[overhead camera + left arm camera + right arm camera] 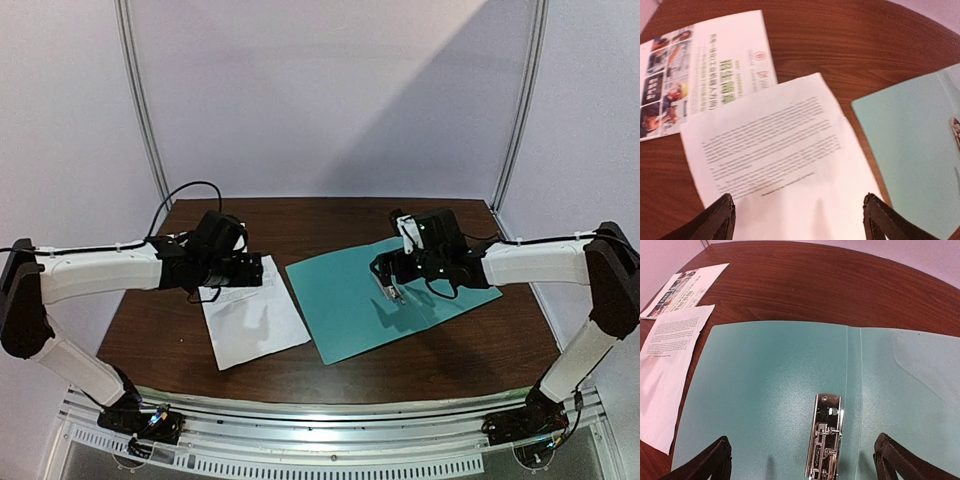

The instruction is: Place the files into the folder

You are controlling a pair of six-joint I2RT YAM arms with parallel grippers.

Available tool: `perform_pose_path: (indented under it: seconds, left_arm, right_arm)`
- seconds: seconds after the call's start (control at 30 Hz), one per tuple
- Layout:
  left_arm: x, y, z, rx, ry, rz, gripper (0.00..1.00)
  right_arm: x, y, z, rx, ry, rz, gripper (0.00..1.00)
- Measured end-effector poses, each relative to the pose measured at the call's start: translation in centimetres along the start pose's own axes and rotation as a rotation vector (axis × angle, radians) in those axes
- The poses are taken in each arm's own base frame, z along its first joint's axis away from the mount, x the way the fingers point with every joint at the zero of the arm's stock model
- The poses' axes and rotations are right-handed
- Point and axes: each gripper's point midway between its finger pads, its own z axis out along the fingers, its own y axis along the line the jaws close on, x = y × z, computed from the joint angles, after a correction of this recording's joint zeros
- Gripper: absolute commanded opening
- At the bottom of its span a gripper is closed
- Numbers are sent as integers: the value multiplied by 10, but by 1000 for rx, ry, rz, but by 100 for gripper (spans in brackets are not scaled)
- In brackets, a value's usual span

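The teal folder [350, 300] lies open and flat on the table, its metal clip [825, 440] beside the spine crease. My right gripper [802, 455] hovers open over the clip, one finger to each side, holding nothing. Left of the folder [765, 375] lies the white text sheet [775, 145], overlapping the colourful sheet with green print [700, 70]. My left gripper [799, 212] hangs open above the text sheet with nothing between its fingers. The top view shows the left gripper [250, 270] over the white sheet [255, 320] and the right gripper [385, 275] over the folder's middle.
The dark wooden table [330, 215] ends at a metal rail [330, 410] in front. White booth walls stand close behind and on both sides. A clear pocket [925, 360] sits on the folder's right flap.
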Motion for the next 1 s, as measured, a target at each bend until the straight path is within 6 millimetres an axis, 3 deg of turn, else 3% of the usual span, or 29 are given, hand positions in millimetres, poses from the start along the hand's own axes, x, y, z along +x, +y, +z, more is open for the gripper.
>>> perform_pose_path:
  seconds: [0.2, 0.43, 0.63, 1.0]
  left_arm:
    - [-1, 63, -1, -187, 63, -97, 74]
    - [2, 101, -1, -272, 116, -163, 71]
    - [0, 119, 11, -308, 159, -193, 69]
    - [28, 134, 41, -327, 281, -214, 65]
  right_arm:
    - [10, 5, 7, -26, 33, 4, 99]
    - [13, 13, 7, -69, 46, 14, 99]
    - [20, 13, 7, -73, 61, 25, 99]
    - [40, 12, 8, -80, 100, 36, 99]
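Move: The white document lies below the left gripper, its middle about 12 cm down, 2 cm back and 1 cm left. From that gripper the printed brochure is some 19 cm left and 15 cm ahead, and the open folder's middle about 35 cm right and 3 cm ahead. The right gripper, some 12 cm above the folder, has the document about 31 cm left and 6 cm back, and the metal clip 4 cm right and 1 cm ahead. Sweep the left gripper left, about 12 cm across the white document to its left edge near the far corner, turning it counter-clockwise, then sink some 6 cm towards that edge while tipping the fingers further down and partly closing them. Keep it off the paper. Let the wide-open right gripper ease down and slightly back over the folder. ##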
